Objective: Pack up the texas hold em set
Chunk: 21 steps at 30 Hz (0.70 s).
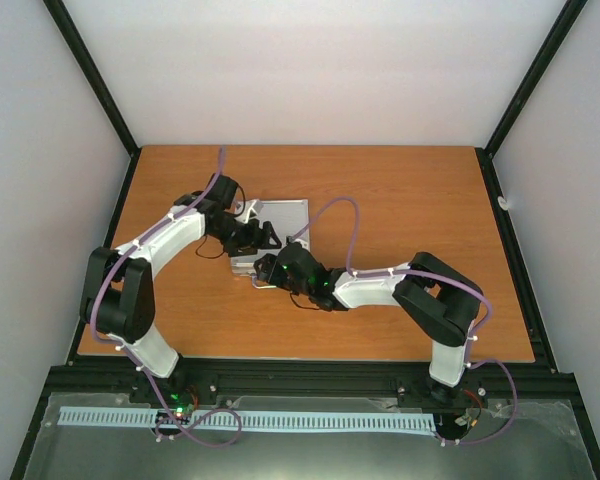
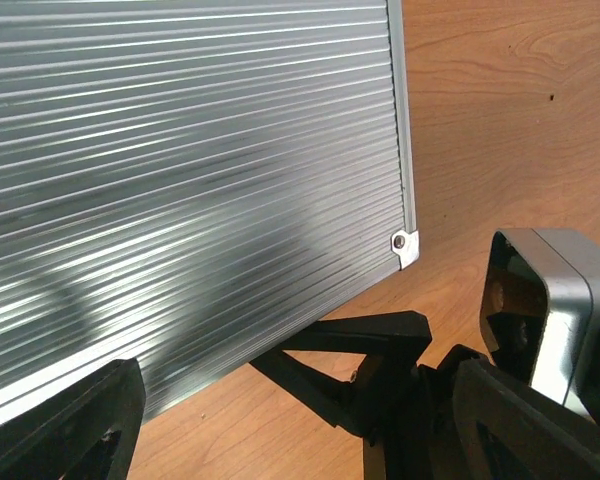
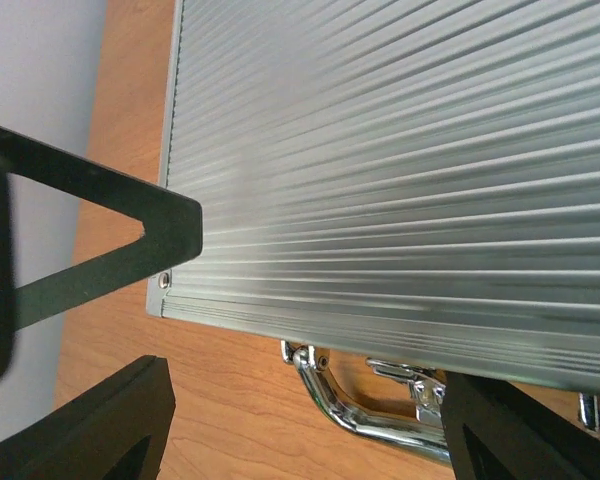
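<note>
The texas hold em set shows only as its silver ribbed aluminium case (image 1: 285,215), lid down, in the middle of the wooden table; its contents are hidden. In the left wrist view the lid (image 2: 180,180) fills the upper left, its riveted corner (image 2: 405,245) just ahead of my open left gripper (image 2: 295,430). My open right gripper (image 3: 305,440) hovers over the case's front edge, with the chrome handle (image 3: 380,425) and a latch (image 3: 410,385) between its fingers. Both grippers, left (image 1: 260,238) and right (image 1: 265,268), crowd the case's near side and hold nothing.
The right arm's black triangular finger (image 2: 360,370) and grey wrist housing (image 2: 555,310) sit close in front of my left gripper. The left arm's finger (image 3: 90,235) crosses the case corner in the right wrist view. Bare wood (image 1: 410,200) surrounds the case.
</note>
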{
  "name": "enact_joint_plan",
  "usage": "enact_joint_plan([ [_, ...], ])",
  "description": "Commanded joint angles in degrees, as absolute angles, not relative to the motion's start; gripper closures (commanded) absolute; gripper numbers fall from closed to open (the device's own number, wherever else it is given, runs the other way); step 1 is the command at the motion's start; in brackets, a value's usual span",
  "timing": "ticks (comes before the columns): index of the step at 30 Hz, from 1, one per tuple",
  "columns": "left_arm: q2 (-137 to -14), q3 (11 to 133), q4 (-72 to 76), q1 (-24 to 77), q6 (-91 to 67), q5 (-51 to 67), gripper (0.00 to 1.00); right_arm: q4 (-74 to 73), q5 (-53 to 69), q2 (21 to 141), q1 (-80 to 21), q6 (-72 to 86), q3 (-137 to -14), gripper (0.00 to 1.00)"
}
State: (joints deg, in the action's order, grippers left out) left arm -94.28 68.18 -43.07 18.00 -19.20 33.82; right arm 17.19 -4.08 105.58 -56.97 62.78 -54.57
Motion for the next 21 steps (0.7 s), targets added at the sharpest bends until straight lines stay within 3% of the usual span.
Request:
enact_joint_plan([
  [1, -92.52, 70.33, -44.12, 17.41, -18.19, 33.34, 0.13, 16.41, -3.94, 104.38, -56.76, 61.18, -55.74, 0.25],
  [13, -96.53, 79.11, -43.78, 16.53, -19.98, 31.43, 0.13, 9.03, -4.21, 99.59, -56.93, 57.7, -54.75, 0.25],
  [21, -105.87, 88.24, -41.87, 15.88, -21.62, 31.55, 0.15, 6.61, -1.35, 100.94, -58.89, 56.37, -55.35, 0.24],
])
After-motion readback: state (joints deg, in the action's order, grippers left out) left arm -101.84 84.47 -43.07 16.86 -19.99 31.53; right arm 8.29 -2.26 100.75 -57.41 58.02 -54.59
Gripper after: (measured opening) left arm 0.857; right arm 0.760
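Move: The closed case lies under both my hands. The middle of its lid is about 6 cm ahead of my left hand, 3 cm right and some 6 cm below; the latch is about 3 cm back of this hand, 3 cm right and 7 cm lower. My right hand is at the case's front edge: from it the latch lies 1 cm ahead, 2 cm right and 3 cm down, the handle 2 cm back, 2 cm right and 5 cm down. I take my left hand up and forward over the lid, towards the back edge of the case, about 7 cm forward and 4 cm up, its fingers still wide open and tipping up slightly. My right hand stays by the latch and handle, open, only easing back about 2 cm and a little right after a small dip and rise. ##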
